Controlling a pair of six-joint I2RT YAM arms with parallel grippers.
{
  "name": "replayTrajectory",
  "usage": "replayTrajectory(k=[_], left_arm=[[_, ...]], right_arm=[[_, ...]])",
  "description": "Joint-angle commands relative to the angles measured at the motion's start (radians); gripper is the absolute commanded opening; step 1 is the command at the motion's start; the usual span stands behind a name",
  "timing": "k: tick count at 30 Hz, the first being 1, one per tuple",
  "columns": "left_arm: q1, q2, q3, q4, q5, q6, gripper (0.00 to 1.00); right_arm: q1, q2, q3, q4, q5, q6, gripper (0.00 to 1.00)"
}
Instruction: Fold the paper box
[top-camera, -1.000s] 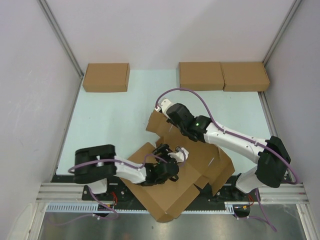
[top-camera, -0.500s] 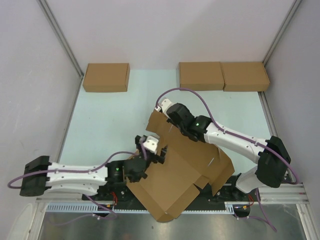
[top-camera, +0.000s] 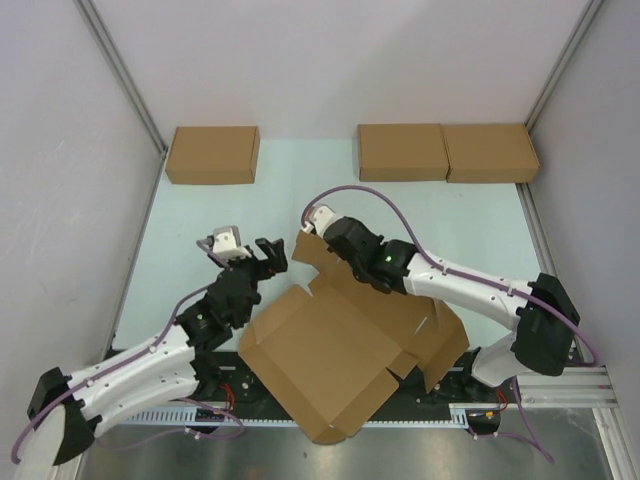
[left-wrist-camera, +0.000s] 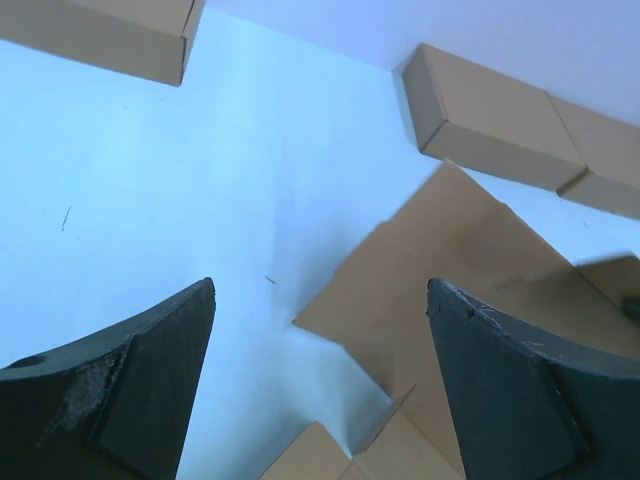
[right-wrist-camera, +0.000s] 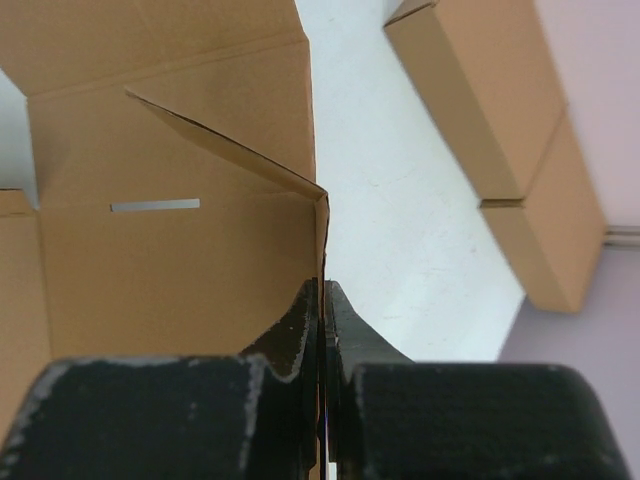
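The paper box (top-camera: 345, 350) is a large brown die-cut sheet lying mostly flat near the front edge of the table, with a slit (right-wrist-camera: 155, 205) showing. My right gripper (top-camera: 338, 262) is shut on the edge of an upright flap at the sheet's far side, and the wrist view shows the pads (right-wrist-camera: 322, 285) pinching that thin cardboard edge. My left gripper (top-camera: 272, 255) is open and holds nothing. It hangs over the table just left of that far flap. In the left wrist view the paper box (left-wrist-camera: 470, 270) lies ahead and to the right of the open gripper (left-wrist-camera: 320, 290).
Three compact brown boxes stand along the back: one at the far left (top-camera: 212, 154) and two side by side at the far right (top-camera: 402, 152) (top-camera: 490, 152). White walls close in both sides. The sheet's near corner overhangs the front rail (top-camera: 130, 383).
My left arm has swung off the sheet to the left and farther back, and its jaws have widened. The sheet's near panel is uncovered. My right gripper shifted slightly left with the flap.
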Motion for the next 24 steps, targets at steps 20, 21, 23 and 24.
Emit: replayTrajectory(k=[20, 21, 23, 24], left_arm=[[0.508, 0.62, 0.245, 0.423, 0.577, -0.219, 0.9], [0.525, 0.652, 0.266, 0.448, 0.665, -0.235, 0.9], [0.566, 0.729, 0.273, 0.574, 0.777, -0.243, 0.89], [0.577, 0.749, 0.271, 0.627, 0.837, -0.251, 0.89]], right_arm=[[0.01, 0.005, -0.074, 0.346, 0.2, -0.335, 0.0], [0.007, 0.0, -0.074, 0.341, 0.188, -0.332, 0.0], [-0.001, -0.008, -0.074, 0.324, 0.156, -0.329, 0.0], [-0.003, -0.009, -0.074, 0.315, 0.148, -0.327, 0.0]])
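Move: The box's raised end flap lies some 8 cm ahead of the open left hand, 9 cm to its right and about 6 cm lower. The left closed box is roughly 28 cm ahead of that hand, 12 cm to its left and 17 cm below. The right hand already pinches the paper box by a panel edge, with the end flap about 5 cm to its left, level ahead, and 2 cm below. The open left hand reaches about 14 cm forward beside the flap; the right, still pinching, tips up, easing forward. ##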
